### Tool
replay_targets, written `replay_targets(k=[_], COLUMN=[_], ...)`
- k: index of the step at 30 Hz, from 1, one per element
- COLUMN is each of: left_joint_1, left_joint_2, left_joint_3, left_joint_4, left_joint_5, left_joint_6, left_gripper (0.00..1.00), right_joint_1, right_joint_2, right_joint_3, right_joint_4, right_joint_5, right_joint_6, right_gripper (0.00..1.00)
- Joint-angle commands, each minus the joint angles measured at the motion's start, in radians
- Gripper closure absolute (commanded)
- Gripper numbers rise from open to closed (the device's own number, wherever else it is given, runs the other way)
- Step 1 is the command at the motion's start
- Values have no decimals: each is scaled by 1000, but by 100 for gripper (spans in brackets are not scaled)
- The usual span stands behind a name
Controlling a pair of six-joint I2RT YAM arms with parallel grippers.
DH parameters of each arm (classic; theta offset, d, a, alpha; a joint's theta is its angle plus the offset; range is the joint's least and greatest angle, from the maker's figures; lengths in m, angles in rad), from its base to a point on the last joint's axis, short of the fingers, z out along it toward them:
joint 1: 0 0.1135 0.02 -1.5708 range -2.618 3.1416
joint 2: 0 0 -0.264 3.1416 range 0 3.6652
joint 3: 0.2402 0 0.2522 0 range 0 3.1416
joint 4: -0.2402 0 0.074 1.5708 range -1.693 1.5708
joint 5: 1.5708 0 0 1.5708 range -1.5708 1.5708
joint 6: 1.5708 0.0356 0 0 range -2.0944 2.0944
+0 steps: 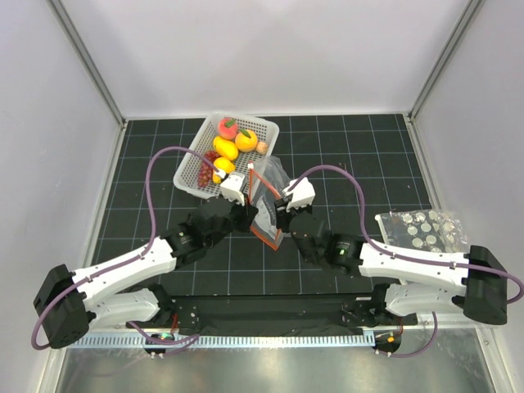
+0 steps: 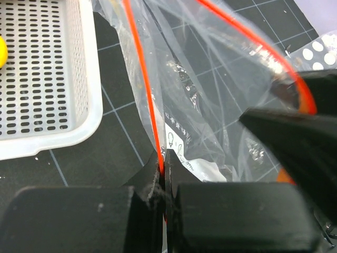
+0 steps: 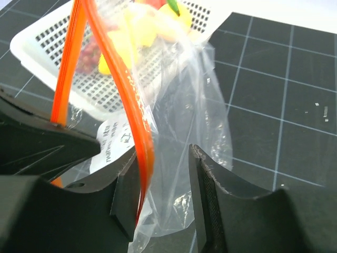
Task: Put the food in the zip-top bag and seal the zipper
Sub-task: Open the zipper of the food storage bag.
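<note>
The clear zip-top bag [image 1: 268, 184] stands upright between my two grippers, just in front of the basket. My left gripper [image 1: 248, 214] is shut on the red-orange zipper [image 2: 142, 84] at one side of the bag's mouth [image 2: 221, 89]. My right gripper [image 3: 163, 163] is open. The other zipper strip [image 3: 118, 79] and the bag's film [image 3: 195, 105] hang between its fingers, the strip against the left finger. The food lies in the white basket: pink-red peach [image 1: 228, 127], yellow pear [image 1: 225, 148], orange piece [image 1: 246, 139], tiny ball [image 1: 262, 147], dark red grapes [image 1: 209, 164].
The white perforated basket [image 1: 190, 176] sits at the back centre-left, close behind the bag; it also shows in the left wrist view [image 2: 47, 68] and the right wrist view [image 3: 52, 42]. A clear sheet with white dots [image 1: 422, 231] lies at the right on the black gridded mat.
</note>
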Motion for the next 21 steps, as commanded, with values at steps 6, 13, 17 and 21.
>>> replay_targets(k=[6, 13, 17, 21], left_joint_1=[2, 2, 2, 2], left_joint_2=[28, 103, 167, 264], left_joint_3=[45, 79, 105, 159], left_joint_4=[-2, -24, -85, -130], left_joint_5=[-9, -77, -191, -235], left_joint_6=[7, 14, -9, -21], left_gripper=[100, 100, 100, 100], right_joint_1=[5, 5, 5, 5], right_joint_2=[-59, -51, -50, -57], right_joint_3=[32, 89, 118, 133], right_joint_4=[8, -77, -142, -168], right_joint_5=[104, 237, 344, 370], right_joint_6=[-5, -8, -13, -16], right_gripper=[74, 99, 99, 99])
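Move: The right hand's half-open fingers already straddle the bag's right orange zipper lip, which sits about 1 cm to the left of the point between the pads and level with it. From the left hand, still pinching the left lip, that right lip is roughly 7 cm to the right and 3 cm higher, at about the same reach. The fruit basket's middle is some 18 cm farther out than the left hand, 8 cm to its left and 14 cm lower. The right hand shuts its fingers on the right zipper lip while easing right and up, then keeps pulling it away from the left hand, about 5 cm to the right and 3 cm up in all, the wrist swinging some 15 degrees clockwise. The left hand, at first nearly still, keeps its pinch on the left lip and carries it at growing speed about 4 cm down and 3 cm forward, its left side rolling up and the wrist turning slightly counter-clockwise. ##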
